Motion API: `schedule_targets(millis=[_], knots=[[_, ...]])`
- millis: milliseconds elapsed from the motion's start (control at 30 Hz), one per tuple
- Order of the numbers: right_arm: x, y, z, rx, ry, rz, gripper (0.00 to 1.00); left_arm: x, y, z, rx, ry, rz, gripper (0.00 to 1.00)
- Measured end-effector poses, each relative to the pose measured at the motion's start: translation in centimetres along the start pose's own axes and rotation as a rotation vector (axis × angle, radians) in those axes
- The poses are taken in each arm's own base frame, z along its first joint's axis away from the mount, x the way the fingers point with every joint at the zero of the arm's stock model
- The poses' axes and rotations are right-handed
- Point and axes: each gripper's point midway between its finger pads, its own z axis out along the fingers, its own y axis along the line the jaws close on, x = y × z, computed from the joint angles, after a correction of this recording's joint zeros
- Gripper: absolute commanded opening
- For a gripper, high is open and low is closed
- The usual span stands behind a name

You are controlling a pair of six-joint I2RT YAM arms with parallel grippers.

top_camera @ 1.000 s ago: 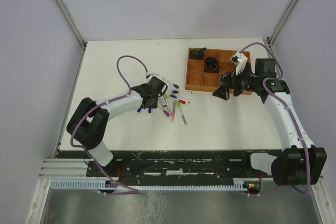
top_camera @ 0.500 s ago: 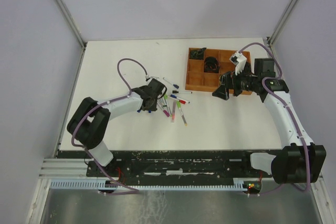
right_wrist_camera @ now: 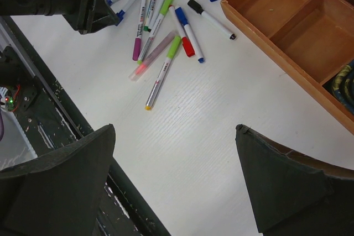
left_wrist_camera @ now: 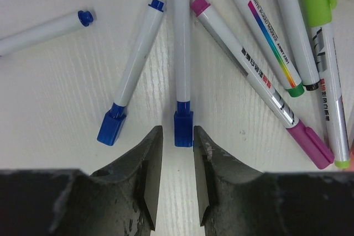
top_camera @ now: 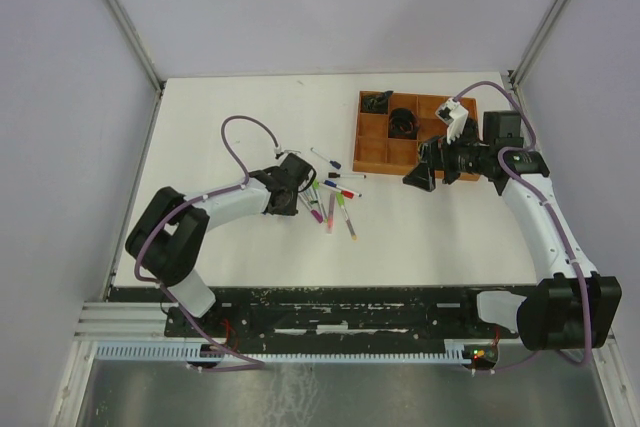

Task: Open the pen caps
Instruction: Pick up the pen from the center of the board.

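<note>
Several pens (top_camera: 330, 202) lie scattered on the white table, left of the brown tray (top_camera: 375, 152). My left gripper (top_camera: 297, 195) is low over their left edge. In the left wrist view its fingers stand narrowly apart (left_wrist_camera: 177, 131). The blue pen cap (left_wrist_camera: 183, 129) of an upright white pen (left_wrist_camera: 181, 42) reaches just between the fingertips, close to the right one, and is not clamped. A second blue-capped pen (left_wrist_camera: 135, 59) lies to its left and a purple-capped pen (left_wrist_camera: 249, 75) to its right. My right gripper (right_wrist_camera: 175, 131) hangs wide open with nothing in it above bare table near the tray.
The tray (right_wrist_camera: 260, 42) has several compartments, with dark objects (top_camera: 402, 122) in the rear ones. A black rail (top_camera: 330, 312) runs along the near table edge. Grey walls close the table in on three sides.
My left gripper has narrowed and shifted slightly nearer, onto the blue cap's end. The right arm has barely moved.
</note>
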Motion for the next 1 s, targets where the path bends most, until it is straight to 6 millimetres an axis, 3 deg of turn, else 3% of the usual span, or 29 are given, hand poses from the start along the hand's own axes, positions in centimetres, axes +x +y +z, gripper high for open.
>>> schedule_targets(millis=[533, 733, 933, 1000], knots=[[0.09, 0.2, 0.07, -0.007, 0.004, 0.0, 0.99, 0.33, -0.57, 0.4, 0.022, 0.015, 0.002, 0.33], [0.1, 0.28, 0.1, -0.01, 0.005, -0.001, 0.99, 0.34, -0.77, 0.56, 0.029, 0.016, 0.0, 0.24], [0.11, 0.41, 0.15, -0.017, 0.006, -0.002, 0.99, 0.32, -0.76, 0.53, 0.029, 0.015, -0.001, 0.04], [0.16, 0.48, 0.22, -0.023, 0.008, -0.001, 0.99, 0.28, -0.74, 0.43, 0.03, 0.013, -0.002, 0.03]])
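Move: The blue-capped pen lies lengthwise in front of my left hand: its middle is about 5 cm ahead, 1 cm right and 1 cm lower, its cap near me, barely ahead of my fingertips and about 1 cm right. A second blue-capped pen lies some 5 cm ahead and 3 cm left, the magenta-capped pen about 4 cm ahead and 6 cm right. From my idle right hand, the pen is roughly 32 cm left, 3 cm ahead and 20 cm below. I ease my left hand just under 1 cm to the right and about as far down, centring my half-open fingers over the near end of the middle blue-capped pen. Holding there with my wrist angle kept, I close them and pinch the blue cap from both sides, my grip effort rising as they meet it. ##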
